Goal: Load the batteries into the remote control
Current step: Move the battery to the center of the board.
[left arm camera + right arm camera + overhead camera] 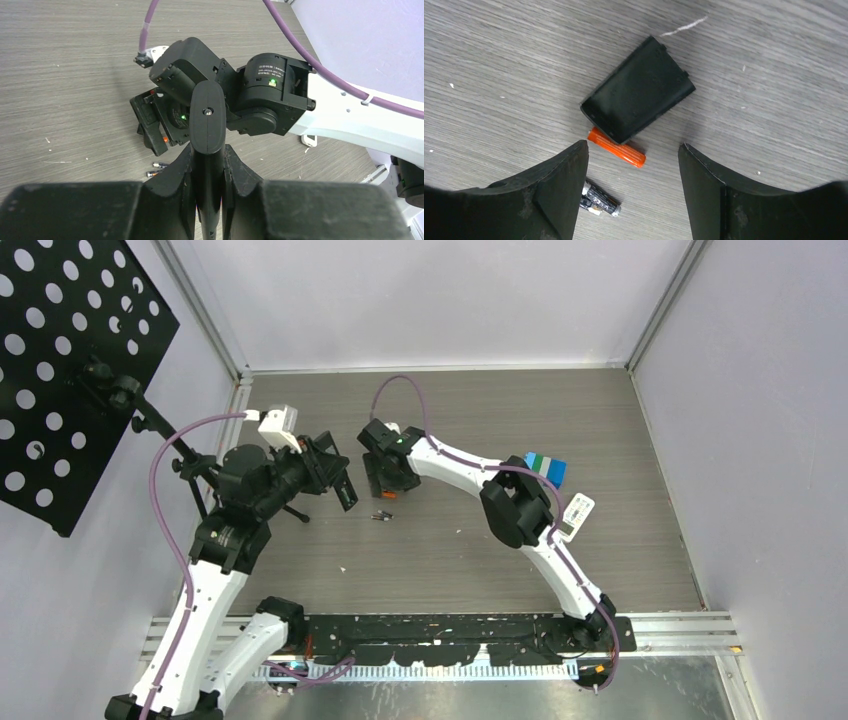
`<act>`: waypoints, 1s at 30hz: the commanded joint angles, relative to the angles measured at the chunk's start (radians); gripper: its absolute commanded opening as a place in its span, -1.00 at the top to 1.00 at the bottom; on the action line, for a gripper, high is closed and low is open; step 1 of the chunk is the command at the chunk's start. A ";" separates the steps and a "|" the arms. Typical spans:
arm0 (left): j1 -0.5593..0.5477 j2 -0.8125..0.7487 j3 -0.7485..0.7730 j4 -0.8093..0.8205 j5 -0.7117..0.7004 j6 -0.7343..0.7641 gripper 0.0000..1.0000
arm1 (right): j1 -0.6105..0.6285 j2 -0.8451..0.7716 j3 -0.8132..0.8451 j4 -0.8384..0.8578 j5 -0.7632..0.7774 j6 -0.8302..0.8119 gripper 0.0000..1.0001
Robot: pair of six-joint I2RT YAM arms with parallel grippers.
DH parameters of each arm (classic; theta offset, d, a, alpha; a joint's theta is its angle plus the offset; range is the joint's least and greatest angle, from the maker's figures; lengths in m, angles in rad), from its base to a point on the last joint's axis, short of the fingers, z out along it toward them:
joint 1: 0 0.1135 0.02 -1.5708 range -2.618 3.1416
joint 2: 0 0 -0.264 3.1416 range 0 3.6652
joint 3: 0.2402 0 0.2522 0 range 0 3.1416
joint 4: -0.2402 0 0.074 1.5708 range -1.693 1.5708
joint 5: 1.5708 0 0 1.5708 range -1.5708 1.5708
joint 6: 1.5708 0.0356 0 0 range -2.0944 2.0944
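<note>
My left gripper [209,156] is shut on the black remote control [209,117] and holds it edge-up above the table; from above, the remote control [347,496] juts out of the left gripper [338,478]. My right gripper [633,145] hangs open just over the table, with nothing between its fingers. Below it lie an orange-red battery [616,147], partly under a black battery cover [639,90], and two dark batteries [599,199] side by side by the left finger. The dark batteries [381,516] also show from above and in the left wrist view [156,169].
A blue and green box [546,468] and a white flat device [577,510] lie at the right, beside the right arm. A black perforated board [70,370] on a stand fills the left. A small white plastic piece [310,140] lies on the table. Grey walls close in the table.
</note>
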State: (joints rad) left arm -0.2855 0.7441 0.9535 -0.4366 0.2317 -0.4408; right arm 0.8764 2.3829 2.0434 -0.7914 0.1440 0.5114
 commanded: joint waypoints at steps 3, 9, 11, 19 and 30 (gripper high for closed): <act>0.003 0.008 0.029 0.053 0.023 -0.014 1.00 | 0.012 0.057 0.149 -0.087 -0.009 -0.024 -0.38; 0.003 0.005 0.033 0.049 0.020 -0.010 1.00 | 0.015 0.063 0.159 -0.109 -0.008 -0.027 0.03; 0.003 0.005 0.034 0.049 0.020 -0.010 1.00 | 0.016 0.069 0.172 -0.124 -0.007 -0.037 0.16; 0.003 0.006 0.034 0.049 0.027 -0.015 1.00 | 0.018 0.067 0.195 -0.197 0.037 -0.096 0.54; 0.003 0.018 0.011 0.089 0.069 -0.049 1.00 | 0.018 -0.080 -0.050 -0.123 0.077 -0.058 0.59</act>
State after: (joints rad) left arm -0.2855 0.7620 0.9535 -0.4210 0.2703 -0.4717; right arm 0.8890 2.3886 2.0789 -0.9348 0.2031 0.4370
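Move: The orange battery lies crosswise, almost between the open right fingertips, about 1 cm to their left and roughly 1 cm below. The black battery cover touches its far edge, some 4 cm ahead and 1 cm left of the right hand; the loose battery pair lies about 5 cm back and 2 cm left. From the left hand, the orange battery is roughly 10 cm ahead, 5 cm right and 29 cm below. The right hand eases left about 1 cm at table level to centre its wide-open fingers over the orange battery, then closes them steadily until they pinch it between the fingertips. Staying at that low height, it next carries the battery right by some 3 cm and slightly back, away from the black battery cover, quickening towards the end as the fingertips swing about 10 degrees rightward. ##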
